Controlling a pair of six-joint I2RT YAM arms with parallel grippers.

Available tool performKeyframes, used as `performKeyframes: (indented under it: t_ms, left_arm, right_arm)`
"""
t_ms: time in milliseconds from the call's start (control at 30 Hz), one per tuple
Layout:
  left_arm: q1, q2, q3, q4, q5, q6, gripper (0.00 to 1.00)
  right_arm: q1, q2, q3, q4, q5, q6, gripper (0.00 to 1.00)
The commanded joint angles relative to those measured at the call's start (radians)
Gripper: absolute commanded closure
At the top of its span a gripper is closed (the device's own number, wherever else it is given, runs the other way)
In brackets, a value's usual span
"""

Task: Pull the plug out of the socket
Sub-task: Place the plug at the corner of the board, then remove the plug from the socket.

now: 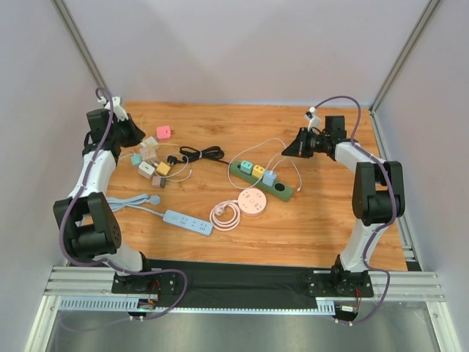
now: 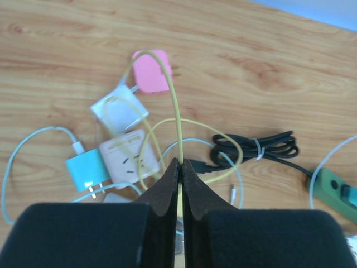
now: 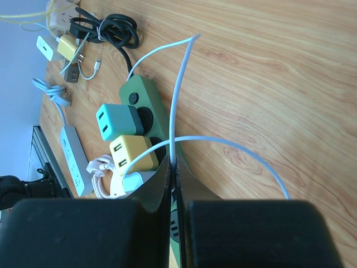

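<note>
The green power strip (image 1: pixel 260 181) lies mid-table with a teal plug (image 3: pixel 114 120), a yellow plug (image 3: pixel 131 154) and a light-blue plug (image 3: pixel 133 181) seated in it. My right gripper (image 3: pixel 173 162) hangs just right of the strip, shut on a thin white cable (image 3: pixel 179 89). That cable loops over the strip towards the light-blue plug. At the far left, my left gripper (image 2: pixel 181 163) is shut on a thin yellow cable (image 2: pixel 174 95). This cable runs up to a white charger (image 2: pixel 150 71) in a heap of loose chargers.
White (image 2: pixel 118 110), beige (image 2: pixel 127 158) and teal (image 2: pixel 86 170) chargers lie under the left gripper. A coiled black cable (image 2: pixel 256 148) lies between them and the strip. A blue power strip (image 1: pixel 187 221) and a round pink socket (image 1: pixel 253 202) sit nearer the front.
</note>
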Motion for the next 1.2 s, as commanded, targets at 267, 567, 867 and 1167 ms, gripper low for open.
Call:
performKeyframes:
  t_ms: [267, 567, 867, 1167]
  left_arm:
    - [0.018, -0.061, -0.049, 0.041, -0.026, -0.015, 0.37]
    - [0.009, -0.26, -0.116, 0.149, 0.1, -0.035, 0.06]
    - [-0.148, -0.4, -0.256, 0.347, 0.298, -0.096, 0.0]
    - [-0.224, -0.482, -0.391, 0.4, 0.369, -0.236, 0.0]
  right_arm:
    - [-0.082, -0.048, 0.029, -0.032, -0.066, -0.088, 0.87]
    - [-0.079, -0.107, 0.045, -0.093, -0.05, -0.2, 0.6]
    - [-0.05, -0.216, 0.028, -0.174, -0.125, -0.438, 0.42]
    - [0.101, -0.313, -0.046, -0.562, -0.136, -1.232, 0.35]
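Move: The left fingers pinch the yellow cable. The loose yellow plug is about 4 cm to their right, 2 cm ahead and 17 cm below; the white block lies about 8 cm ahead and 2 cm left, the pink plug some 17 cm ahead and 4 cm right. The right fingers pinch the white cable; the green strip's blue plug is about 6 cm left, 1 cm ahead and 9 cm below, the round socket some 14 cm left and 9 cm back. Dip the left gripper about 3 cm over the loose plugs while opening it to let go of the yellow cable, then lift well clear and swing right and back, away from them, turning clockwise and ending fully open. Ease the right gripper 4 cm right, open it off the white cable, then raise it about 6 cm and draw it back and a little left, turning counter-clockwise some 30 degrees. ##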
